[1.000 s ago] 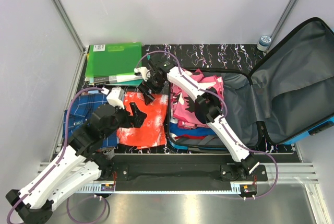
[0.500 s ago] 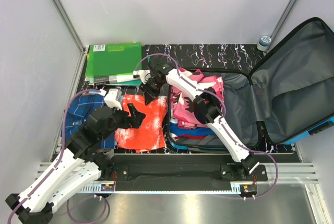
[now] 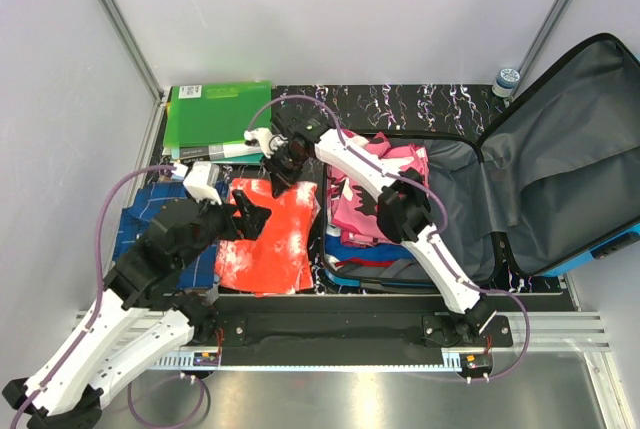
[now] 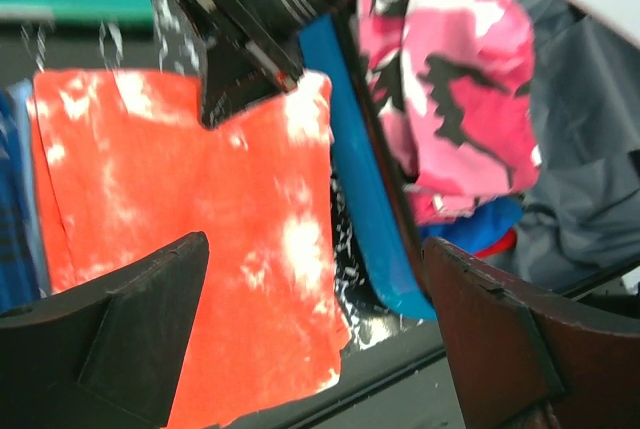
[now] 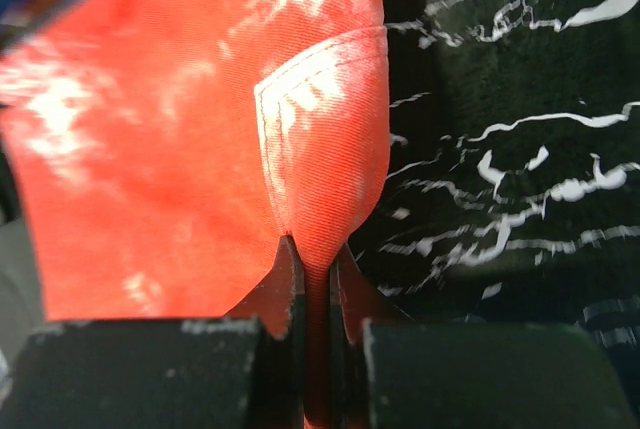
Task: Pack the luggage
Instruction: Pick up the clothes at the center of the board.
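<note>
The luggage (image 3: 560,149) lies open on the right, lid propped up and grey lining showing; its blue rim (image 4: 360,179) borders an orange-red tie-dye cloth (image 3: 270,239). Folded pink camouflage clothes (image 3: 365,199) lie in the left part of the base. My right gripper (image 3: 280,174) is shut on the cloth's far edge, and a fold of the orange fabric (image 5: 320,149) is pinched between the jaws of that gripper (image 5: 312,249). My left gripper (image 3: 255,217) hovers open over the cloth's near half (image 4: 190,219), with nothing between the jaws of the left gripper (image 4: 315,279).
Green folders (image 3: 215,119) lie at the back left. A blue plaid garment (image 3: 150,219) sits left of the orange cloth, partly under the left arm. A small round container (image 3: 507,79) stands by the back rail. Aluminium rails and white walls enclose the table.
The right gripper has closed on the orange cloth's far edge. The left arm has drifted left and the cloth's near end has shifted.
</note>
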`<state>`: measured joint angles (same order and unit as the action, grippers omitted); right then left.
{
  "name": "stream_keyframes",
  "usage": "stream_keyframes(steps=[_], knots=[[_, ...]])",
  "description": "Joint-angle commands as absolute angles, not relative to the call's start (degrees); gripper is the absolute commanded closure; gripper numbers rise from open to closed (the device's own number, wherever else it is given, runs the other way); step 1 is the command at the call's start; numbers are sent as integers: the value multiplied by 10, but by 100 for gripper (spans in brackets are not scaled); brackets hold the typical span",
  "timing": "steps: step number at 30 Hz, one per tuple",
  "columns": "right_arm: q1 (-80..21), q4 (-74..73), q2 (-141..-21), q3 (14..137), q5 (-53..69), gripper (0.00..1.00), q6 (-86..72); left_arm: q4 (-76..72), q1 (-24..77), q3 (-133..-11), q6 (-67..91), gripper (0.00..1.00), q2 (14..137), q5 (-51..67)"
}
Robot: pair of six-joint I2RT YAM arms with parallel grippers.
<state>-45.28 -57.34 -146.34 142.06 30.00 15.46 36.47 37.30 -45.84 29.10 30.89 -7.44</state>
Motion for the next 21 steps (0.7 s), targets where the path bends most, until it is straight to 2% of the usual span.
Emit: stream_keyframes(steps=[1,9,21], knots=[[-469,-557,-1309,1414,266,100,131,358,365,-530,257,6,326,-105],[-490,-557,-1158,1309,215,100,141,367,362,-666,219,5,349,-138],[-508,-584,-918,1216,181,100,143,372,361,-652,218,3,355,-143]])
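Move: The suitcase's middle lies about 34 cm right of the right hand, 6 cm back and slightly lower; the pink clothes in it are 24 cm right and 2 cm back, nearly as high. The orange clothes' middle is 12 cm back, 4 cm left and 5 cm below; the green folder, 17 cm ahead, 15 cm left, equally low. From the empty left hand, the orange clothes' middle is roughly 5 cm ahead, 2 cm right and 21 cm below. Still pinching the orange clothes, the right hand rises about 24 cm, back and right; the left rises too. ##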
